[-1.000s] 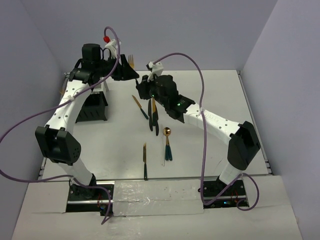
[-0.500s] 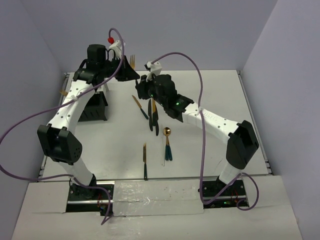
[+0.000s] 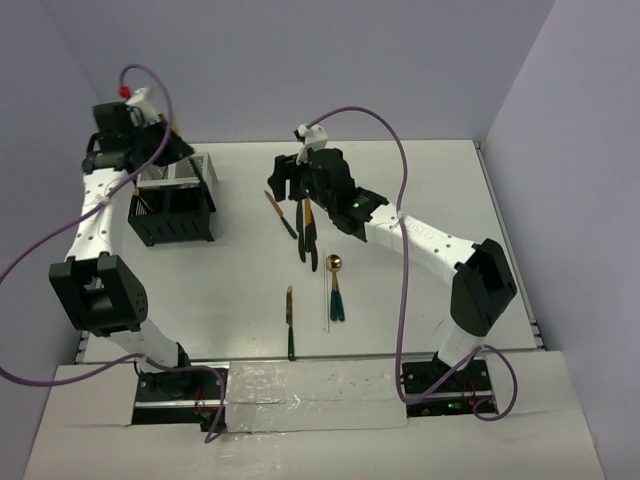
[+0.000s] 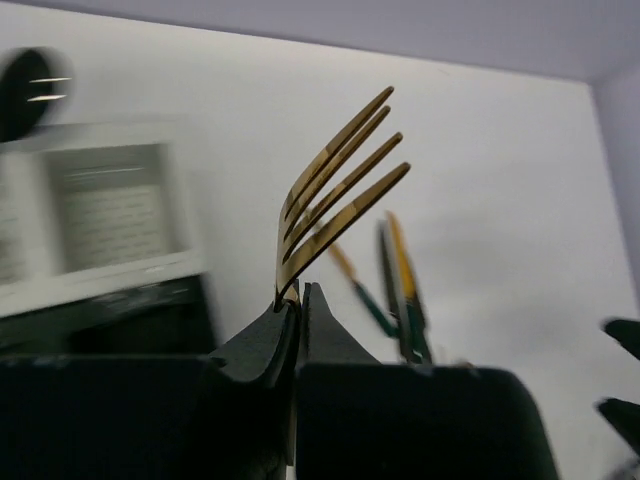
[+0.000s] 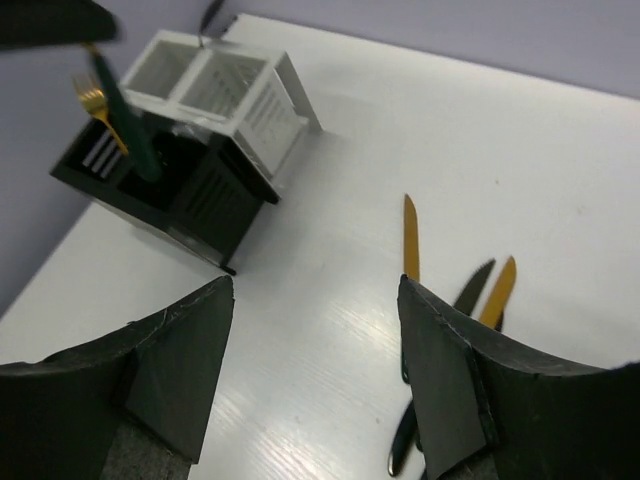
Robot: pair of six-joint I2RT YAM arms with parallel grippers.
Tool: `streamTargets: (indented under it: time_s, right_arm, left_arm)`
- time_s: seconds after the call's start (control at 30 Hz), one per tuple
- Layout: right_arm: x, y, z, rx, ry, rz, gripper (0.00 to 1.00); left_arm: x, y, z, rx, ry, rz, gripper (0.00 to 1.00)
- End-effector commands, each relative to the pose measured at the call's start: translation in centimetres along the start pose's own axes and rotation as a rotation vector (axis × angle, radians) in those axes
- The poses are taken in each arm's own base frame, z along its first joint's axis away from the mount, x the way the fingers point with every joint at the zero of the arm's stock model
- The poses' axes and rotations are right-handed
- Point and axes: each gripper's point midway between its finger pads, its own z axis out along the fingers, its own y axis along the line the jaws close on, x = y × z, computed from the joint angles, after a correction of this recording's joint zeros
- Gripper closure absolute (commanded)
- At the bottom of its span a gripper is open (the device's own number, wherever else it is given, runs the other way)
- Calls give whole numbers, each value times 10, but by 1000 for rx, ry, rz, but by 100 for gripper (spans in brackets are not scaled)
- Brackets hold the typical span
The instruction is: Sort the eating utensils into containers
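My left gripper [image 4: 297, 292] is shut on the neck of a gold fork [image 4: 340, 190], whose tines stick up past the fingertips. In the top view the left gripper [image 3: 168, 142] hangs over the back of the black caddy [image 3: 175, 200]. The right wrist view shows the fork's green handle [image 5: 125, 120] hanging over a compartment of the caddy [image 5: 215, 195]. My right gripper [image 5: 315, 290] stands wide open and empty above the table; in the top view the right gripper [image 3: 284, 182] is beside three knives [image 3: 303, 228]. A gold-bowled spoon [image 3: 335, 283] and another knife [image 3: 290, 322] lie nearer.
A thin white stick [image 3: 326, 300] lies beside the spoon. Another gold fork [image 5: 92, 98] stands in the caddy's left compartment. Purple walls close the table at the back and on both sides. The caddy stands near the table's left edge.
The left gripper closed on the fork and swung it from mid-table left to over the caddy. The right gripper opened wide and stayed near the knives.
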Motion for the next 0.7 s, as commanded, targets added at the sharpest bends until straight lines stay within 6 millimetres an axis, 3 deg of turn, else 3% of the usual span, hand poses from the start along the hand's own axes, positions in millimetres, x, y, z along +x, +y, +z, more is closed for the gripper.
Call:
streamTargets:
  time_s: [0.0,0.07,0.2,0.3,0.47,0.67]
  right_arm:
    - [-6,-13,-21,40,-20,14,26]
    - [0,-18,-26,54,-12,16,26]
    - [16,-30,-36,79,-5,23,26]
    - [23,-37,-36,84,7,43,26]
    - [39,-45,-34,84,58,80,27]
    - [53,-53,-42,107,72,110,27]
  left_arm:
    - [-53,44,-55,-173,-211,120,100]
    - [-51,83,-73,-263,-228,116,100]
    - [-51,123,-95,-381,-256,155,100]
    - [-41,142,-88,-407,-284,189,100]
    - [-22,155,-53,-319,-307,155,100]
    - [-35,173,-43,-354,-375,262,100]
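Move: The black container's left compartment, where the left hand takes the held fork, lies about 16 cm to its left, roughly level fore-and-aft and 22 cm below; the silver container's middle stands some 10 cm left and 9 cm ahead. From the right hand, the knife cluster lies roughly 6 cm ahead, 7 cm right and 27 cm down, and the lone knife 12 cm ahead, 2 cm right. Left swings the gripped fork about 17 cm left, then lowers it; the open right sinks rightward towards the knives. ##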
